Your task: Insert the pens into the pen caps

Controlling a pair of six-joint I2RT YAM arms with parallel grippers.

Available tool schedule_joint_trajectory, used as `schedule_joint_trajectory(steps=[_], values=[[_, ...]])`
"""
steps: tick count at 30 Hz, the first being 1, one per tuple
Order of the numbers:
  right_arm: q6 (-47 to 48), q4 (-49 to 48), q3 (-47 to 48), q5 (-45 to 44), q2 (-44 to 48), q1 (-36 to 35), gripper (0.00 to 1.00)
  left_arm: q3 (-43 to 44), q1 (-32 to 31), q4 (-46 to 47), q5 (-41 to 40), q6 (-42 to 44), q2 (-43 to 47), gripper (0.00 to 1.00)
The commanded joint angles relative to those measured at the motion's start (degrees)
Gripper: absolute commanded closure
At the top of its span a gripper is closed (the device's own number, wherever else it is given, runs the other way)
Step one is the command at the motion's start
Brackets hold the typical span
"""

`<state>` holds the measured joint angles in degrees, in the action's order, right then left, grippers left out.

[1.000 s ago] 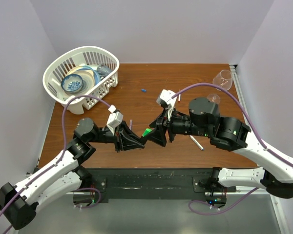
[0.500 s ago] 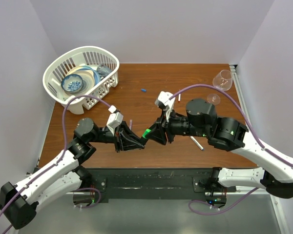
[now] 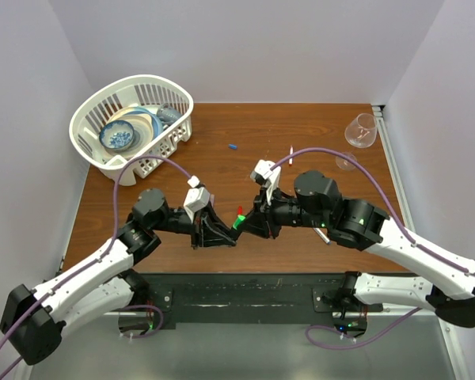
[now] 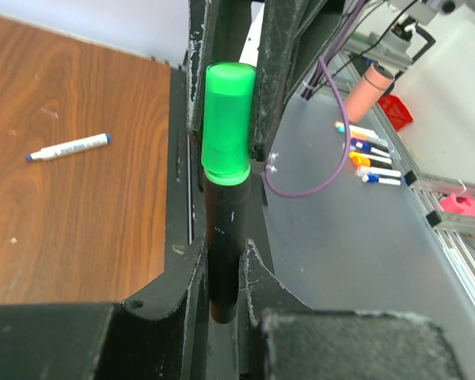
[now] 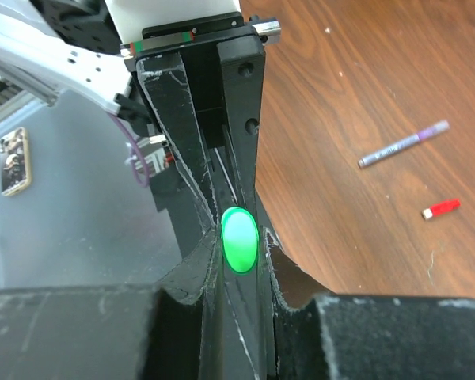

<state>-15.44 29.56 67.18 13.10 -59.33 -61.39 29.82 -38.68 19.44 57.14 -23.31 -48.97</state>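
Note:
A stubby black marker (image 4: 224, 237) stands between the fingers of my left gripper (image 4: 222, 269), which is shut on its barrel. A green cap (image 4: 227, 119) sits on the marker's far end. My right gripper (image 5: 240, 245) faces the left one and is shut on that green cap (image 5: 240, 239). From above, the two grippers (image 3: 222, 233) (image 3: 252, 223) meet tip to tip near the table's front edge, with the green cap (image 3: 237, 222) between them. A purple pen (image 5: 404, 144) and a red cap (image 5: 442, 209) lie on the wood. A white pen with a blue end (image 4: 69, 148) lies apart.
A white basket (image 3: 103, 107) with bowls stands at the back left. A tipped clear glass (image 3: 362, 131) lies at the back right. A small blue cap (image 3: 233, 146) and a thin white stick (image 3: 290, 152) lie mid-table. The table's front edge (image 3: 222, 271) is just below the grippers.
My right gripper's jaws have closed onto the green cap. Both grippers have moved lower, with hardly any shift sideways.

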Motion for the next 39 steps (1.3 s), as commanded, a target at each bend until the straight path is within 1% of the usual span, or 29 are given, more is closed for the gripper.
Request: schedule_joint_trajectory(steps=[1,3,7,10,15,19,24,28,31,33,35,37,39], values=[[-2.6,-1.1,-5.1,9.1,-1.8,-1.5,1.0,5.2,0.0,7.1,-4.6,1.5,-2.4,1.0],[-2.5,-1.6,-7.3,9.7,-1.5,-1.5,1.0,5.3,-0.1,9.8,-4.5,1.0,-2.8,1.0],[-2.6,-1.9,-10.5,10.5,-0.7,-1.5,1.0,6.3,0.0,10.8,-3.9,0.9,-3.4,1.0],[-2.5,-1.4,-12.6,11.1,-0.9,-1.5,1.0,8.1,0.0,6.4,-5.0,3.8,-3.9,1.0],[-3.4,-0.6,-14.6,10.8,-3.0,-1.5,1.0,10.9,0.0,3.2,-7.6,6.9,-5.3,1.0],[-3.9,1.9,-15.1,9.1,-4.6,-1.5,1.0,13.8,0.4,-3.9,-9.4,11.0,-6.8,1.0],[-4.2,3.6,-15.9,8.6,-6.3,-1.5,1.0,13.8,2.1,-3.3,-8.6,11.3,-7.2,1.0],[-3.7,5.5,-15.3,8.3,-7.6,-1.6,1.0,14.7,2.7,-5.2,-9.4,12.6,-7.9,1.0],[-3.6,7.3,-15.1,9.3,-8.7,-1.6,1.0,14.6,3.5,-5.4,-9.1,13.1,-7.7,1.0],[-3.5,6.4,-16.0,12.0,-9.0,-1.5,1.0,14.1,4.0,-4.9,-8.3,13.2,-7.5,1.0],[-3.5,5.8,-17.2,14.9,-9.0,-1.5,1.0,13.9,4.6,-4.6,-6.3,13.4,-7.1,1.0],[-3.2,6.6,-17.8,15.8,-9.0,-1.5,1.0,13.5,5.1,-4.4,-4.5,13.7,-6.8,1.0],[-4.3,5.0,-19.4,16.9,-8.5,-1.6,1.0,12.5,5.9,-3.0,-2.2,13.0,-5.9,1.0]])
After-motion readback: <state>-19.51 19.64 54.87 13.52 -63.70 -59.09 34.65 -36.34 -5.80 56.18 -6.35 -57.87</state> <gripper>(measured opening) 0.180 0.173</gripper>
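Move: My left hand already grips the black pen's barrel. The green cap on its upper end lies about 4 cm above that hand, 2 cm ahead and 2 cm right. My right hand already pinches the cap; the barrel is roughly 4 cm below it, 2 cm back and 2 cm left. On the table, some 29 cm beneath my right hand, the red cap lies about 14 cm straight ahead, with the purple-grey pen 10 cm left of it, level with it. Keeping the green cap pinched, I push down with my right hand about 8.5 cm, bearing on the black pen. My left hand keeps its grip on the barrel and goes down with it some 7.5 cm, its fingers dipping by 15 to 20 degrees. Both hands also drift about 2 cm forward, mostly in the second half. ##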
